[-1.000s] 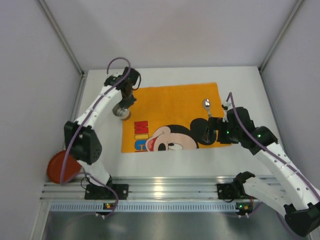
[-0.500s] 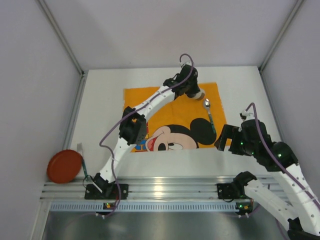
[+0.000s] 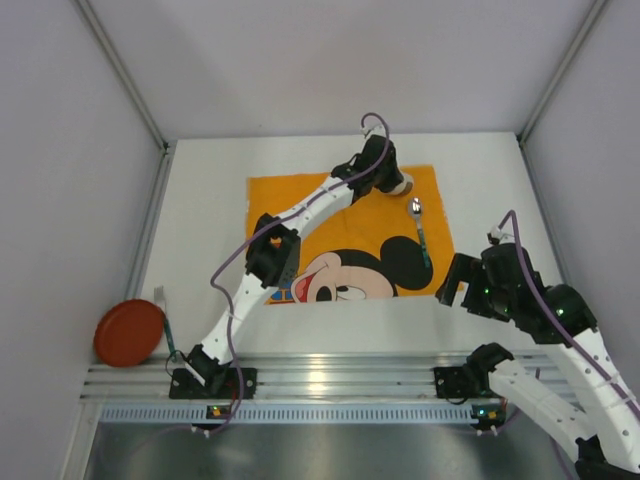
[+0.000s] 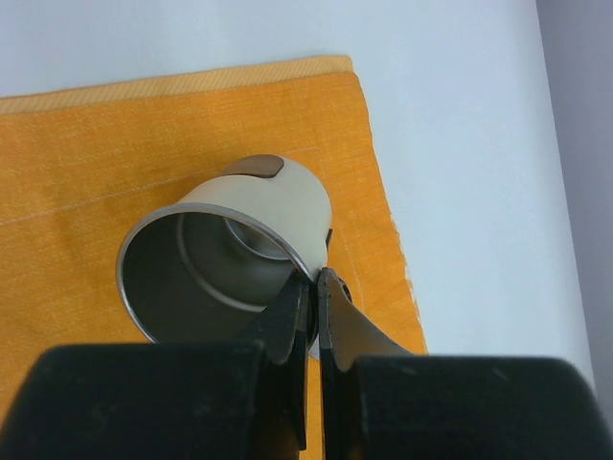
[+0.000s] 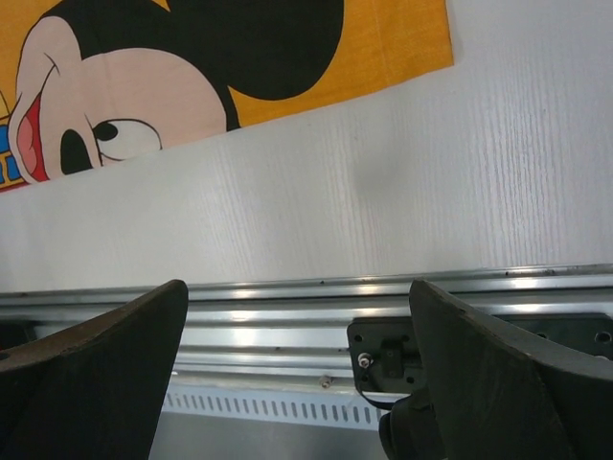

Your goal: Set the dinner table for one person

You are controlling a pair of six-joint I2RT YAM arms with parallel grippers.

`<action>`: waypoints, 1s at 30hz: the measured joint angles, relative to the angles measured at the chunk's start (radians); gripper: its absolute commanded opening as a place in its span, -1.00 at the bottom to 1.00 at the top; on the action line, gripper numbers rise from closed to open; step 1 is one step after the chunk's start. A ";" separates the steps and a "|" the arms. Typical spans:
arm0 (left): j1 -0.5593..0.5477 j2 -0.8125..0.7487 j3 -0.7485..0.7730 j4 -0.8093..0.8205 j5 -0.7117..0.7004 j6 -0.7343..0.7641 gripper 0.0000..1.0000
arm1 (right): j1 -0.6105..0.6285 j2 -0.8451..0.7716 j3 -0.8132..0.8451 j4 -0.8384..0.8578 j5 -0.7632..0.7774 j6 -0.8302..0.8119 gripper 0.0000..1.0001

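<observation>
The white dinner table (image 3: 205,220) carries an orange cartoon-mouse cloth (image 3: 330,215). My left gripper (image 3: 385,178) is over the cloth's far right corner, shut on the rim of a cream cup with a steel inside (image 3: 399,186). In the left wrist view the cup (image 4: 239,244) tilts its mouth toward the camera, and the left gripper (image 4: 311,278) pinches its wall. Whether the cup touches the cloth (image 4: 115,144) I cannot tell. A spoon with a green handle (image 3: 420,228) lies on the cloth's right side. My right gripper (image 3: 455,283) is open and empty near the cloth's near right corner; in its own view the right gripper (image 5: 297,287) faces the rail.
A red plate (image 3: 129,332) sits at the near left, partly over the table's edge, with a thin green-handled utensil (image 3: 166,322) beside it. A metal rail (image 3: 320,375) runs along the near edge. Grey walls close in the table on three sides.
My left arm swung the cup from the cloth's far left corner to its far right corner. My right arm drew back from the spoon toward the near right.
</observation>
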 measured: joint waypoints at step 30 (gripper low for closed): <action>-0.119 -0.037 0.033 0.082 0.037 0.160 0.97 | 0.000 0.003 -0.057 0.017 -0.032 0.053 1.00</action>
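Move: The steel cup, pinched by its rim in the closed left fingers, leans with its middle about 2 cm ahead of this hand, neither left nor right, and some 4 cm below. The spoon lies roughly 12 cm back and 5 cm to the right, about 8 cm down; the placemat's far right corner is 6 cm ahead and 8 cm right, at table height. From the right hand the cup lies some 41 cm ahead, 9 cm left and 10 cm lower. Spread the left fingers wide to let go of the cup's rim. As they open, draw the left gripper up, right and back off the cup, some 7 cm right and 5 to 6 cm each up and back, ending over the placemat's right edge. Swing the wrist about 15 degrees clockwise, lifting the fingertips roughly 10 degrees. ##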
